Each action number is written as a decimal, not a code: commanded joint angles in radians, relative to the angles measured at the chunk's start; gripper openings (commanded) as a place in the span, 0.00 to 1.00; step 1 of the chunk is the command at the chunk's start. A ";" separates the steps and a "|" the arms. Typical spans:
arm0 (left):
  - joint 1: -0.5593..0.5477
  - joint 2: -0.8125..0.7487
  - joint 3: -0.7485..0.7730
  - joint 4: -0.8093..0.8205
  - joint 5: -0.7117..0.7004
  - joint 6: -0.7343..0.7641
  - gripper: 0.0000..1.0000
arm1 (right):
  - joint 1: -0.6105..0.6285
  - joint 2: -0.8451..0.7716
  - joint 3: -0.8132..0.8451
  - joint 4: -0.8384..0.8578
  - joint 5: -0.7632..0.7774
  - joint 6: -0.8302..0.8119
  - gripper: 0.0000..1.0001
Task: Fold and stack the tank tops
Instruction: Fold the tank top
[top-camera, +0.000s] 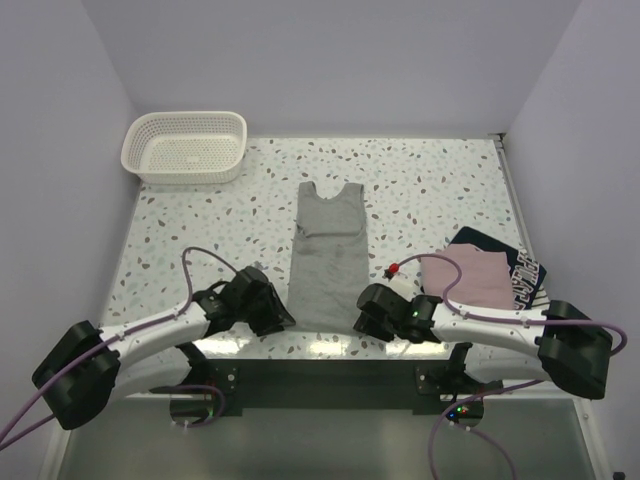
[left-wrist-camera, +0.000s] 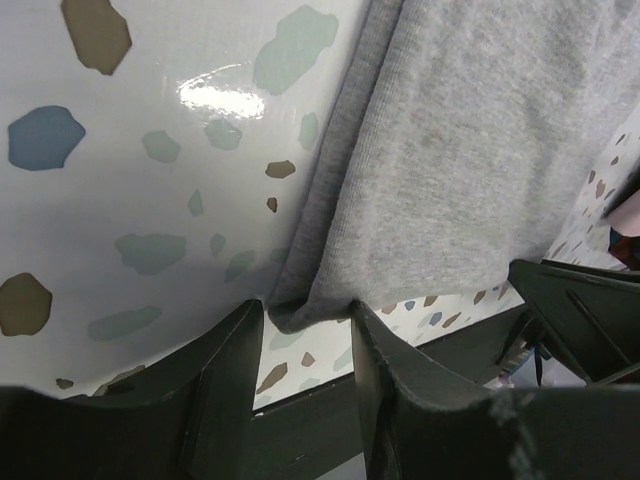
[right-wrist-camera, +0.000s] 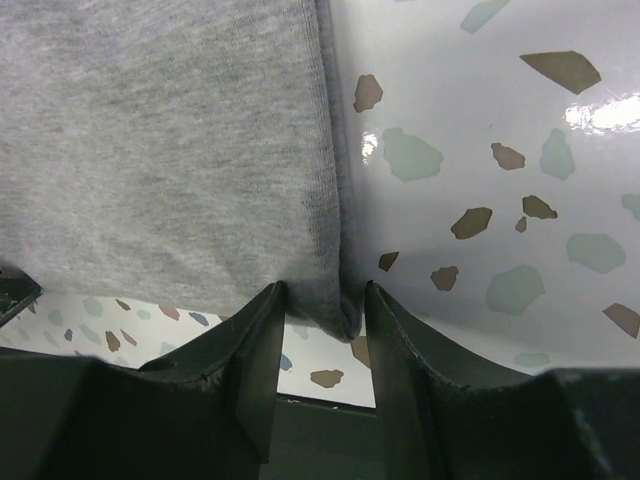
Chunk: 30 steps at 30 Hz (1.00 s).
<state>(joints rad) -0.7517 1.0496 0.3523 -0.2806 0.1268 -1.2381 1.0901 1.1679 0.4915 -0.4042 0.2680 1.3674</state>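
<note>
The grey tank top (top-camera: 328, 255) lies flat in the middle of the table, straps toward the back. My left gripper (top-camera: 281, 318) is open at its near left hem corner; in the left wrist view the corner (left-wrist-camera: 300, 312) sits between the tips of the gripper (left-wrist-camera: 305, 318). My right gripper (top-camera: 367, 318) is open at the near right hem corner; in the right wrist view the corner (right-wrist-camera: 335, 310) hangs between the tips of the gripper (right-wrist-camera: 323, 300). The dusty pink tank top (top-camera: 465, 275) lies folded on the navy lettered tank top (top-camera: 522, 277) at the right.
A white lattice basket (top-camera: 185, 147) stands at the back left corner. The table's near edge (top-camera: 320, 345) runs just under both grippers. A red-and-white part (top-camera: 397, 268) sits on the right arm next to the pink top.
</note>
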 joint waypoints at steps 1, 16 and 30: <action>-0.031 0.047 -0.006 -0.065 -0.053 -0.003 0.45 | 0.004 0.013 -0.031 -0.013 -0.007 -0.013 0.41; -0.051 0.081 0.014 -0.037 -0.124 0.049 0.12 | 0.002 0.021 -0.010 -0.039 0.010 -0.083 0.21; -0.204 -0.158 0.016 -0.247 -0.127 0.033 0.00 | 0.298 -0.013 0.113 -0.243 0.109 -0.087 0.00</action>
<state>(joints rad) -0.9031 0.9562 0.3531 -0.4080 0.0326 -1.1877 1.3163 1.1847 0.5591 -0.5167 0.3016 1.2392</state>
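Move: The grey tank top's left hem corner is already between my left hand's open fingers, level ahead, about 1 cm to the right and 1 cm below. The right hem corner sits between my right hand's fingers, about 1 cm below. From that hand, the grey top's neck end lies some 31 cm ahead and 7 cm left, and the pink tank top about 10 cm ahead and 24 cm right. I shut both grippers on the two hem corners, the left easing about 1 cm right and down as it pinches. Then, keeping hold, I drag the hem back towards the table's front edge: my right hand goes faster, about 5 cm and slightly left, turning nearly 20 degrees counter-clockwise, while my left hand goes only about 3 cm. ##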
